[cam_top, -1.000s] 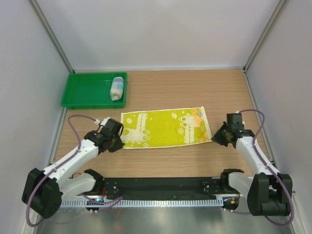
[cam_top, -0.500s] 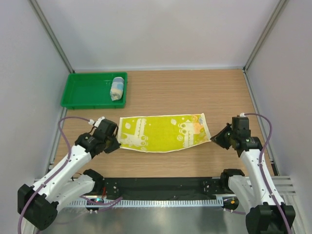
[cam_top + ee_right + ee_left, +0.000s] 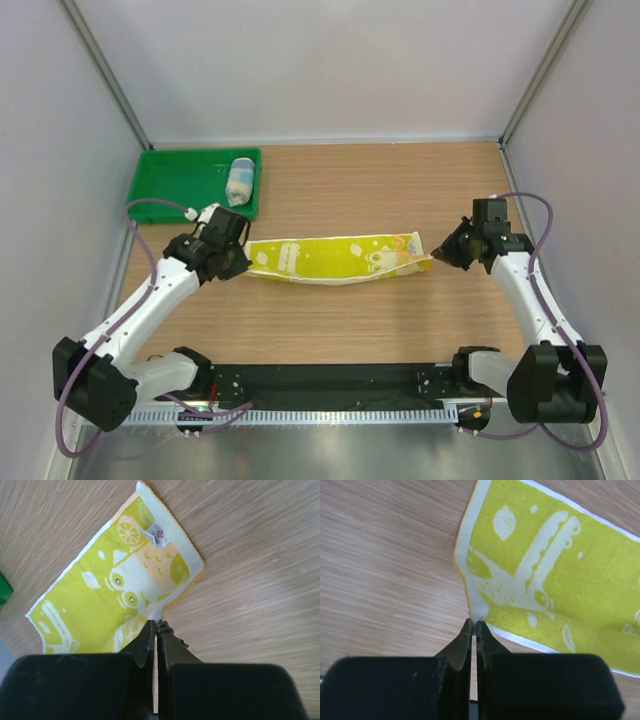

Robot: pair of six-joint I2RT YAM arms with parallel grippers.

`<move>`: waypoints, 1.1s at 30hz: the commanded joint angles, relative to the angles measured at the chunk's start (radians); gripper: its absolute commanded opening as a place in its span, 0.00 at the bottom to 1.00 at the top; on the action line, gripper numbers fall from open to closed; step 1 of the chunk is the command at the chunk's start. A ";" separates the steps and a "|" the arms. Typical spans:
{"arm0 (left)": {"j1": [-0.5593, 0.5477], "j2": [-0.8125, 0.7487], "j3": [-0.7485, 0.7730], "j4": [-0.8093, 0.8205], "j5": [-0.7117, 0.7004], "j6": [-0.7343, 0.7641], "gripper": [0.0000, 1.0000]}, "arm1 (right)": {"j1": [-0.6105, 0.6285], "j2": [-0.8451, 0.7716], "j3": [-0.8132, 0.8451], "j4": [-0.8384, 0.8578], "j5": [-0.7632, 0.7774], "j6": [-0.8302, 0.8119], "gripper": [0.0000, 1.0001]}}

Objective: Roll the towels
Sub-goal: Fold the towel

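Note:
A long yellow-green towel [image 3: 335, 259] with white prints and an orange edge hangs lifted between both arms over the table's middle, its near edge raised and folding back. My left gripper [image 3: 243, 263] is shut on its left near corner [image 3: 476, 611]. On the opposite end my right gripper [image 3: 437, 258] is shut on the right near corner [image 3: 159, 614]. The towel's white tag [image 3: 154, 535] faces up. A light blue and white towel [image 3: 240, 181] lies rolled in the green tray [image 3: 175, 185] at the back left.
Grey walls close in the wooden table [image 3: 400, 190] on three sides. The green tray sits against the left wall, just behind the left arm. A black rail [image 3: 330, 383] runs along the near edge between the arm bases.
Both grippers have lifted the towel's near corners and carried them away from the bases. The towel, flat a second ago, now shows as a narrower folding strip.

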 commanded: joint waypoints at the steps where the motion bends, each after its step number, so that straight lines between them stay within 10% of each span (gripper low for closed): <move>1: 0.042 0.030 0.065 0.013 -0.045 0.045 0.00 | -0.005 0.055 0.060 0.055 0.011 -0.030 0.01; 33: 0.205 0.525 0.295 0.171 -0.018 0.120 0.00 | -0.005 0.581 0.307 0.184 0.019 -0.012 0.01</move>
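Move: Each hand holds one near corner of the yellow towel, raised some 10 cm off the table. From the left hand, the towel's far left corner lies about 12 cm ahead, 1 cm to the left and 10 cm below. The blue towel roll is roughly 28 cm ahead and 3 cm left, lying in the green bin, whose middle is 28 cm ahead and 12 cm left. From the right hand, the far right corner is some 12 cm ahead, 2 cm left and 10 cm below. Still pinching the near corners in shut fingers, both arms carry the towel's near edge forward together, about 10 cm, over the part lying on the table and towards the far edge. Both sink around 5 cm on the way, the left only after its first few centimetres, and the fingers tip slightly steeper downward. ##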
